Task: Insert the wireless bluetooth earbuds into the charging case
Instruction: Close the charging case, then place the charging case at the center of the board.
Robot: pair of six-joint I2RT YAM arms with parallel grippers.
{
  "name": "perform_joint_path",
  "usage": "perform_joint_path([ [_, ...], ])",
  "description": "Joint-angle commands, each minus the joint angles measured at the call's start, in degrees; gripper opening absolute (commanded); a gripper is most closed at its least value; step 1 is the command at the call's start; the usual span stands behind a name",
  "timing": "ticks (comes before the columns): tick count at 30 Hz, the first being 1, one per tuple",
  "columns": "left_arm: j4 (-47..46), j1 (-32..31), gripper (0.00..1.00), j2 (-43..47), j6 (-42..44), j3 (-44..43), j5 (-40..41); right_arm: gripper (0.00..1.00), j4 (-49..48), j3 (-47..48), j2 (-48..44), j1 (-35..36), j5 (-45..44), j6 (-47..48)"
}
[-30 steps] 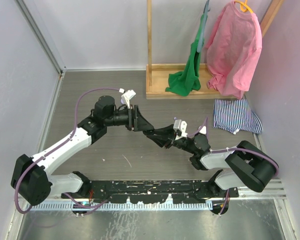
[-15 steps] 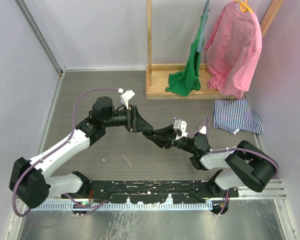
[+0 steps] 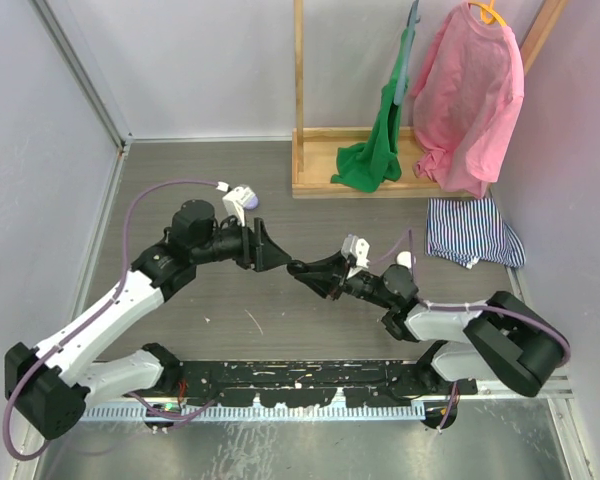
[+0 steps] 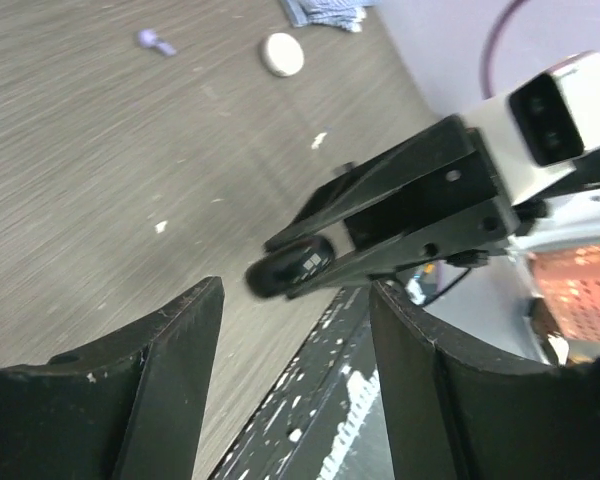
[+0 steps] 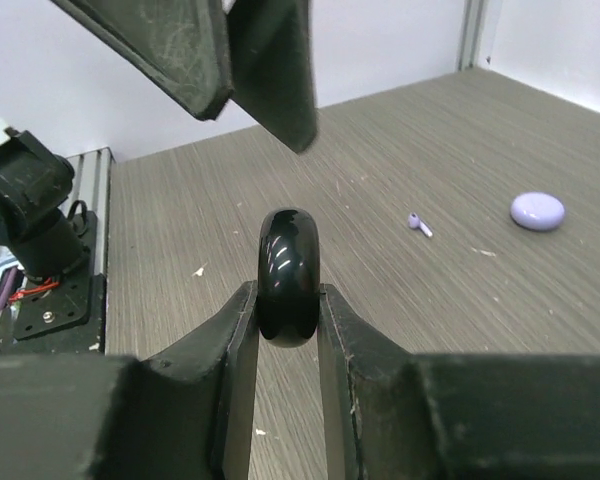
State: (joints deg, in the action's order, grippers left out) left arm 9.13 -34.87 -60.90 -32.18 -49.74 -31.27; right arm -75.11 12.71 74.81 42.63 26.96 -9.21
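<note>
My right gripper (image 5: 287,292) is shut on a glossy black round charging case (image 5: 287,258), held on edge above the table; the lid looks closed. The same case (image 4: 288,270) shows just beyond the tips of my left gripper (image 4: 295,292), which is open and holds nothing. In the top view the left gripper (image 3: 268,250) sits just left of the right gripper (image 3: 300,268), tips apart. A lilac earbud (image 5: 418,223) lies on the table in the right wrist view; a second one is the small lilac piece (image 4: 155,41) in the left wrist view. No earbud is in either gripper.
A lilac case (image 5: 537,211) lies on the table behind the left wrist (image 3: 250,203). A white case (image 4: 282,53) lies near the right arm (image 3: 405,260). A wooden rack (image 3: 310,180) with green and pink garments and a striped cloth (image 3: 470,232) stand at the back right.
My left gripper has drawn back to the left, away from the black case, and its jaws have widened a little. The lilac case has come into view behind it. The right gripper barely moved.
</note>
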Motion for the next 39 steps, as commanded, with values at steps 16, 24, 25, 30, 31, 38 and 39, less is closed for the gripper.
perform_joint_path([
  [16, 40.5, 0.6, 0.95, 14.8, 20.6, -12.5, 42.8, 0.06, 55.4, 10.8, -18.9, -3.4, -28.8, -3.8],
  [24, 35.8, 1.3, 0.98, 18.7, 22.0, -7.0, 50.1, 0.06, 59.8, 13.3, -15.1, -19.2, -27.6, -11.8],
  [25, 35.8, 1.8, 0.98, 19.2, 21.9, -6.6, 50.2, 0.06, 59.4, 13.4, -14.4, -21.5, -27.5, -13.2],
  [30, 34.5, 2.6, 0.98, 22.4, 21.7, -3.4, 50.8, 0.07, 55.4, 12.6, -9.8, -30.5, -30.7, -21.3],
  [31, 34.3, 2.7, 0.98, 22.9, 21.8, -3.1, 50.9, 0.08, 53.9, 12.3, -8.8, -31.4, -31.7, -22.8],
  [38, 33.4, 3.7, 0.98, 24.9, 21.4, -2.1, 51.4, 0.12, 50.3, 14.9, -1.6, -33.7, -41.0, -29.7],
  [39, 33.4, 3.8, 0.98, 24.9, 21.4, -1.9, 51.2, 0.13, 50.3, 15.6, -0.4, -34.1, -41.6, -30.3],
])
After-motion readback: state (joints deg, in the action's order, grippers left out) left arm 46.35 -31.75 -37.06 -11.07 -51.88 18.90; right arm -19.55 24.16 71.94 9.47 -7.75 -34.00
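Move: My right hand already holds the shut black charging case. The open table it is heading over lies about 17 cm ahead of it, 25 cm to its right and 18 cm below. The white case is close by, some 12 cm ahead, 26 cm right; the purple earbud is some 18 cm ahead, 12 cm right, both about 19 cm below. From my left hand, half open and empty, the charging case is roughly 5 cm right, level fore and aft, 4 cm lower. I keep the charging case pinched in my right hand and swing it right by some 24 cm, forward and down as well, past the purple earbud to just above the table beside the white case, turning clockwise and tipping my fingers from pointing left to forward and down. Meanwhile my left hand backs off about 20 cm to the left, turning counter-clockwise and opening wide. ##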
